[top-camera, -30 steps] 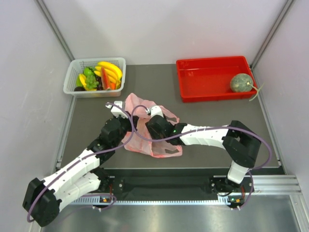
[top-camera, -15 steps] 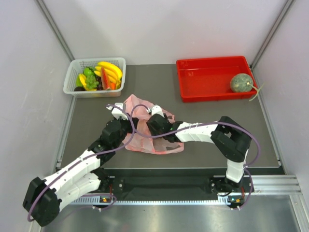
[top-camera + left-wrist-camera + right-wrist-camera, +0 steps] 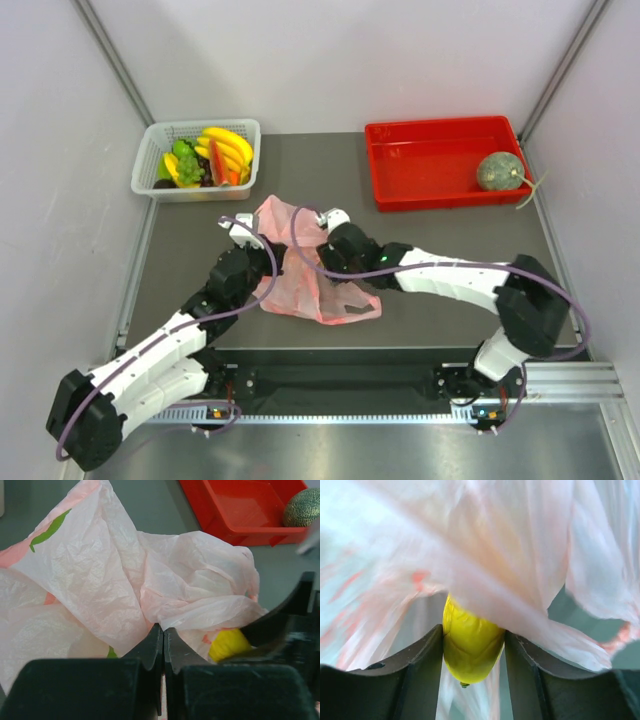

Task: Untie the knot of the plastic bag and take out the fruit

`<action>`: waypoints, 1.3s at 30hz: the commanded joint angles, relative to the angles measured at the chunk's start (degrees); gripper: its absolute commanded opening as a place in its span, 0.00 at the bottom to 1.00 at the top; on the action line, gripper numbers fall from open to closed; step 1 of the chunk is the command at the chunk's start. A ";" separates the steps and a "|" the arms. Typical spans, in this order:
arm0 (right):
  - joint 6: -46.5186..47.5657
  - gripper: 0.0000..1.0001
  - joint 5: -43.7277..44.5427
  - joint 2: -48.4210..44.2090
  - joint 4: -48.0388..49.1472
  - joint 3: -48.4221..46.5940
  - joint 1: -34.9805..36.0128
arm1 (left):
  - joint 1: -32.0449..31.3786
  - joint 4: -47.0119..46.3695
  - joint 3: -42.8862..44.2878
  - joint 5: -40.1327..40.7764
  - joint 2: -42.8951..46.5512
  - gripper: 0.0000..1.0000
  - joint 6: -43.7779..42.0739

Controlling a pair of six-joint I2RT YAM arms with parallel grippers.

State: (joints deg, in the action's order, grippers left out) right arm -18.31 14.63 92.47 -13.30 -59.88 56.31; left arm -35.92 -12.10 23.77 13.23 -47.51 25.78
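The crumpled pink plastic bag [image 3: 305,285] lies mid-table between my two arms. My left gripper [image 3: 163,628] is shut, pinching a fold of the bag's film [image 3: 100,580] at its left side, and shows in the top view as well [image 3: 250,236]. My right gripper [image 3: 472,642] is shut on a small yellow fruit [image 3: 470,647] under the bag's film; from above it sits at the bag's upper right [image 3: 324,226]. The same yellow fruit [image 3: 228,645] peeks out in the left wrist view. A round green melon [image 3: 497,171] rests in the red tray [image 3: 430,190]. The knot is hidden.
A white basket [image 3: 160,140] holding large bananas, green grapes and red-orange slices stands at the back left. The red tray is at the back right. Grey walls close in on both sides.
My right arm swung its elbow out to the right and its gripper shifted right along the bag's top edge, closing round the yellow fruit. The left arm stayed put.
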 commanded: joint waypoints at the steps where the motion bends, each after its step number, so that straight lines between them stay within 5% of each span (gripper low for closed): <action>1: 3.01 0.00 -17.68 -8.51 -10.76 2.12 -2.17 | 0.15 -3.02 -0.22 1.09 1.36 0.00 0.15; 10: 11.70 0.00 -42.66 -26.26 -28.88 2.58 -1.30 | 0.15 -4.07 1.19 1.62 -0.57 0.00 -0.38; 15: 11.54 0.00 -22.59 -34.27 -31.88 -2.87 -4.00 | 0.15 -3.29 2.16 1.62 -0.48 0.00 -1.17; 21: 12.59 0.00 -16.16 -37.54 -22.06 -3.93 -18.24 | 0.15 -2.05 1.46 0.65 1.01 0.00 -1.17; 28: 8.91 0.00 -6.55 -12.81 -17.29 -17.79 -34.58 | 0.15 -1.61 1.89 -2.76 0.75 0.00 -0.73; 39: 6.44 0.00 -6.20 29.57 -27.91 -59.63 -40.23 | 0.15 0.40 4.35 -12.97 1.19 0.00 -2.93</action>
State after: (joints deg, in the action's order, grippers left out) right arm -10.28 8.01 116.97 -37.21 -110.67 17.74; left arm -35.92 -11.77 25.34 4.36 -47.03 24.05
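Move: The right hand, still inside the bag's mouth with the yellow fruit pinched between its fingers, has the middle of the red tray about 29 cm ahead, 31 cm to its right and 5 cm below. The green melon is in that tray, about 15 cm right of its middle, and the bag's middle is some 5 cm left of the hand and 4 cm below it. From the left hand, shut on the bag, the tray's middle is about 28 cm ahead, 44 cm right and 13 cm lower. Keeping its pinch on the yellow fruit, the right hand first backs out of the bag some 14 cm, edging right and rising a little while it turns counter-clockwise, then climbs and swings forward about 40 cm and right in an arc over to the left part of the red tray, turning back clockwise past its starting angle by nearly 30 degrees and sinking about 8 cm over the last stretch. The left hand keeps its closed grip on the bag, almost still until it eases a couple of centimetres right and back at the end. ##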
